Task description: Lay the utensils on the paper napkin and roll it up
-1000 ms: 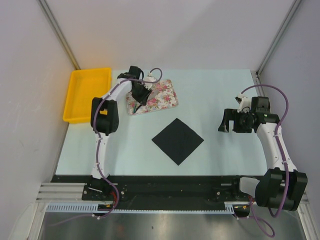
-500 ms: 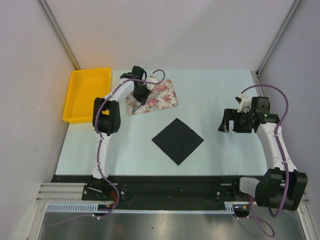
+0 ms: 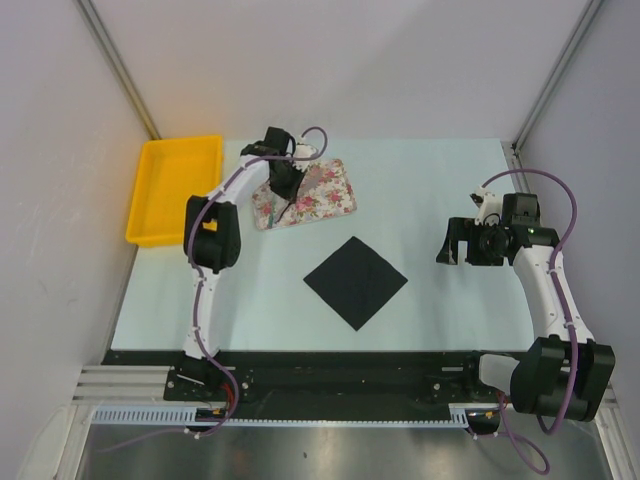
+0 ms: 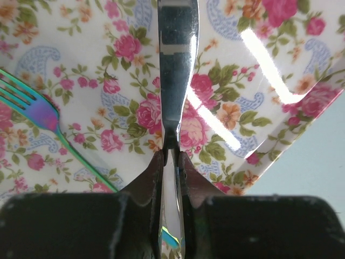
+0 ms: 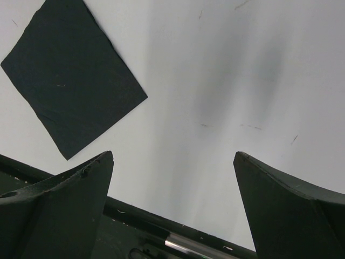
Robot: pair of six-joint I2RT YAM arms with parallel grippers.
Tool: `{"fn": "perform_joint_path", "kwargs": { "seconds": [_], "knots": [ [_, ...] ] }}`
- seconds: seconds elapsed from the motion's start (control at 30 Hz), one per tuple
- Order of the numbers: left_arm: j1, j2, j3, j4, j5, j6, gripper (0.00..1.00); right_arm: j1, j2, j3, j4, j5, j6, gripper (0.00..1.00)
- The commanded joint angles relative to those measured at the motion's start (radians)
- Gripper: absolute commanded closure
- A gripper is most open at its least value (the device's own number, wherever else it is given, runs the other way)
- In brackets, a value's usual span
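My left gripper (image 4: pixel 171 156) is shut on a flat silvery utensil (image 4: pixel 177 70), knife-like, whose long end points away over the floral tray (image 4: pixel 259 70). A fork (image 4: pixel 32 108) with an iridescent sheen lies on the tray to the left of it. From above, the left gripper (image 3: pixel 283 185) hangs over the tray's left part (image 3: pixel 325 195). The black paper napkin (image 3: pixel 355 281) lies flat as a diamond mid-table, with nothing on it. My right gripper (image 3: pixel 455 243) hovers open to the napkin's right; its wrist view shows the napkin (image 5: pixel 70 75) at upper left and bare table between its fingers (image 5: pixel 81 205).
A yellow bin (image 3: pixel 176 190) stands at the table's left edge, beside the tray. The black rail along the near edge of the table (image 5: pixel 178 226) shows under the right gripper. Grey walls close in both sides.
The left gripper's jaws have closed on the silvery utensil over the tray, and its wrist has shifted slightly. The right arm and the napkin have not moved.
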Motion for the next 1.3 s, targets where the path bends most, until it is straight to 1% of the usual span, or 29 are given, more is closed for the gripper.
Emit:
{"fn": "perform_joint_path", "kwargs": {
  "seconds": [0.0,0.2,0.3,0.33,0.37,0.4,0.43,0.47,0.5,0.53,0.57,0.63,0.67,0.7,0.73,0.77,0.8,0.87,0.9,0.97,1.1,1.27],
  "knots": [
    [-0.007,-0.132,0.004,0.064,0.005,-0.093,1.0,-0.002,-0.008,0.006,0.023,0.005,-0.003,0.0],
    [-0.008,-0.159,-0.005,0.06,-0.021,-0.192,1.0,-0.002,-0.017,0.0,0.028,0.007,-0.002,0.0],
    [-0.008,-0.196,-0.032,0.043,0.001,-0.302,1.0,-0.004,-0.019,0.003,0.028,0.011,0.0,0.0],
    [-0.014,-0.219,-0.055,0.046,-0.008,-0.394,1.0,-0.002,-0.02,0.003,0.026,0.011,0.0,0.0],
    [-0.02,-0.24,-0.105,0.05,-0.016,-0.431,1.0,-0.002,-0.022,0.003,0.028,0.014,0.0,0.0],
    [-0.027,-0.303,-0.144,0.064,-0.025,-0.468,1.0,-0.002,-0.02,0.002,0.028,0.014,0.001,0.0],
    [-0.04,-0.338,-0.188,0.081,-0.048,-0.54,1.0,-0.002,-0.022,0.002,0.028,0.013,0.004,0.0],
    [-0.047,-0.378,-0.294,0.134,-0.054,-0.574,1.0,-0.002,-0.02,0.0,0.028,0.005,0.005,0.0],
    [-0.054,-0.43,-0.354,0.17,-0.065,-0.612,1.0,-0.004,-0.02,0.0,0.025,-0.001,0.003,0.0],
    [-0.072,-0.519,-0.415,0.205,-0.094,-0.683,1.0,-0.001,-0.019,-0.004,0.023,-0.004,0.001,0.0],
    [-0.083,-0.562,-0.512,0.234,-0.108,-0.714,1.0,-0.001,-0.016,-0.006,0.022,-0.004,-0.002,0.0],
    [-0.132,-0.647,-0.578,0.254,-0.151,-0.779,1.0,0.001,-0.017,-0.009,0.022,-0.001,-0.011,0.0],
    [-0.154,-0.667,-0.633,0.259,-0.162,-0.798,1.0,0.001,-0.016,-0.009,0.023,0.002,-0.012,0.0],
    [-0.198,-0.684,-0.658,0.254,-0.171,-0.832,1.0,0.001,-0.016,-0.007,0.025,0.005,-0.012,0.0],
    [-0.22,-0.716,-0.684,0.257,-0.176,-0.852,1.0,0.001,-0.016,-0.003,0.026,0.005,-0.011,0.0],
    [-0.24,-0.727,-0.737,0.262,-0.186,-0.875,1.0,0.001,-0.016,0.0,0.032,0.005,-0.008,0.0],
    [-0.278,-0.739,-0.758,0.271,-0.193,-0.919,1.0,0.002,-0.016,0.003,0.034,0.004,0.0,0.0],
    [-0.31,-0.745,-0.785,0.27,-0.196,-0.961,1.0,0.002,-0.008,0.016,0.035,-0.002,0.008,0.0],
    [-0.339,-0.745,-0.789,0.271,-0.196,-0.994,1.0,0.004,-0.007,0.019,0.034,-0.002,0.009,0.0],
    [-0.369,-0.748,-0.813,0.322,-0.19,-1.014,1.0,0.005,0.0,0.025,0.035,0.002,0.012,0.0],
    [-0.45,-0.727,-0.819,0.377,-0.231,-1.063,1.0,0.007,0.009,0.026,0.04,0.01,0.012,0.0],
    [-0.479,-0.643,-0.832,0.406,-0.21,-1.14,1.0,0.014,0.016,0.025,0.037,0.022,0.014,0.0]
  ]
}}
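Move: The black napkin I am carrying the knife to has its centre about 22 cm back towards my base and 14 cm to the right of my left hand, roughly 3 cm lower. The floral tray lies right under the knife, its middle only 1 cm or so to the right; the fork rests on that tray about 6 cm to my left hand's left, level with it. From my right hand the napkin is some 20 cm left, 2 cm ahead and 13 cm down. Keeping the knife pinched, I raise my left hand about 5 cm clear of the tray, then swing it back towards my base some 22 cm, adding a drift to the right that brings it over the napkin. On the way I climb a little more, then sink slightly near the end, turning the hand roughly 30 degrees counter-clockwise. ##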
